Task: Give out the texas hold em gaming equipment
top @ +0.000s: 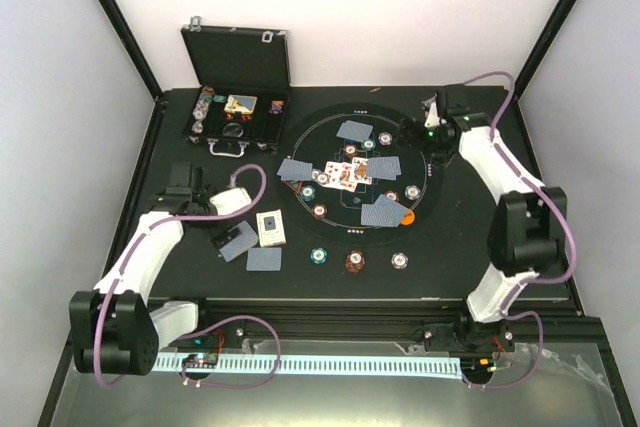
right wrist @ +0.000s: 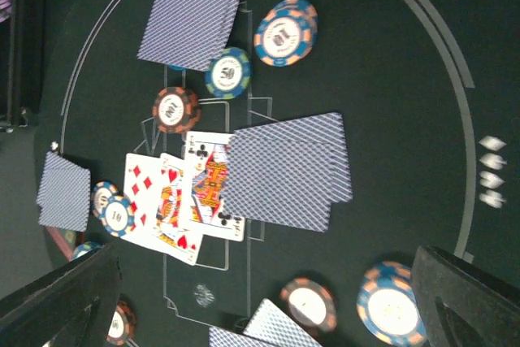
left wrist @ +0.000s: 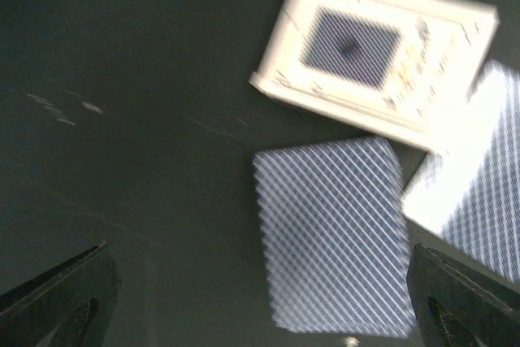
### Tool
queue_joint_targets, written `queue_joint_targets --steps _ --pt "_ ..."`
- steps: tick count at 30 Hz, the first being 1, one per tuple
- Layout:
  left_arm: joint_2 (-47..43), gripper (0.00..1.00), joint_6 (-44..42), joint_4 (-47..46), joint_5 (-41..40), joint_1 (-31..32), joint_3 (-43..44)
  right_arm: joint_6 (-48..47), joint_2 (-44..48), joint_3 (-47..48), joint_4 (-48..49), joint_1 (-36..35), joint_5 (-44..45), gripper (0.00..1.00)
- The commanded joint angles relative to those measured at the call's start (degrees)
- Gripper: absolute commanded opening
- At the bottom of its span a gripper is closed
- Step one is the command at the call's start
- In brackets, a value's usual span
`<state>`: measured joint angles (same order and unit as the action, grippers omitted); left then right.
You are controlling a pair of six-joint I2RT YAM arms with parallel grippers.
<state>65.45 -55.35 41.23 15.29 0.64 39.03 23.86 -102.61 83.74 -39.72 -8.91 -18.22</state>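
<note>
Blue-backed cards (top: 382, 165) and face-up cards (top: 345, 175) lie on the round mat (top: 425, 162), with chips (top: 385, 138) beside them and an orange disc (top: 407, 217). Three more chips (top: 355, 262) sit in front of the mat. My right gripper (top: 418, 132) hovers open over the mat's far right; under it are a blue-backed pair (right wrist: 288, 170), face-up cards (right wrist: 183, 193) and a blue chip (right wrist: 392, 302). My left gripper (top: 188, 190) is open at the left, above a blue-backed card (left wrist: 329, 233) near the white card box (left wrist: 378, 50). Neither gripper (left wrist: 260, 282) (right wrist: 264, 282) holds anything.
A black hinged case (top: 235, 97) with chips inside stands open at the back left. The card box (top: 270, 228) and two loose blue-backed cards (top: 264, 259) lie left of the mat. Black frame posts run along both sides.
</note>
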Motion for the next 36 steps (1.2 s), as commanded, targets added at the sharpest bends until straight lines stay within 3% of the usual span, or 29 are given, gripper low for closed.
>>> queue_joint_targets --steps 1,4,8,11,14,18,21,23,25,30,32,34,36 --pt "-3.5 0.99 13.08 -3.21 4.7 -0.88 7.87 -0.37 7.97 -6.43 2.02 0.03 12.06 1.0" --pt "-5.57 0.99 24.83 -13.77 6.8 -1.54 7.82 1.15 14.38 -12.69 5.97 0.03 23.73 1.0" --pt "-7.71 0.99 38.38 -35.42 2.41 -1.69 -1.15 1.72 23.78 -23.85 13.49 0.01 41.84 1.0" --pt "-7.58 0.99 43.33 -50.98 -0.35 -1.72 -9.45 -3.67 29.9 -35.53 25.35 0.06 55.23 1.0" --pt "-6.19 0.99 45.07 -64.63 -0.17 -1.68 -16.69 -8.91 34.95 -45.93 37.85 0.03 60.94 1.0" --pt "-1.88 0.99 45.27 -81.55 -1.47 -1.68 -23.16 -14.94 41.84 -59.37 57.03 0.11 59.32 1.0" --pt "2.06 0.99 45.79 -88.21 -2.8 -1.69 -23.82 -17.44 43.98 -67.87 75.61 0.52 56.63 1.0" --pt "2.91 0.99 48.85 -88.8 -3.46 -1.78 -22.9 -17.89 42.16 -69.64 80.69 1.04 55.96 1.0" --pt "5.61 0.99 48.61 -94.87 -1.71 -1.67 -24.64 -19.04 39.6 -70.6 84.78 1.34 55.21 1.0" --pt "16.26 0.99 49.73 -112.23 -6.29 -1.35 -28.21 -19.24 33.97 -71.44 93.97 2.23 49.07 1.0" --pt "15.36 0.99 49.99 -110.56 -6.99 -1.19 -27.93 -19.12 30.91 -71.16 96.96 2.5 46.63 1.0" --pt "12.61 0.99 51.04 -101.81 -8.16 -1.21 -25.69 -19.63 27.42 -70.84 100.29 2.58 45.74 1.0" --pt "13.62 0.99 51.3 -98.36 -9.84 -1.21 -23.09 -22.31 25.56 -70.32 101.18 2.58 39.01 1.0"
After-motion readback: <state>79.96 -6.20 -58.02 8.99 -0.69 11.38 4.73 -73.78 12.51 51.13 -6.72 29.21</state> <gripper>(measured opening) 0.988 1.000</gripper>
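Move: The card just laid by the left hand lies about 4 cm right and 1 cm back of it, 4 cm below; the cream card box is some 13 cm right and 2 cm ahead, the open case about 31 cm ahead and 4 cm right. From the right hand, its just-laid card pair is about 7 cm left, 2 cm back and 11 cm below; the face-up cards are 16 cm left and 4 cm back. Both open hands leave, tilting up: left 11 cm forward-up towards the case, right 17 cm right and back. ##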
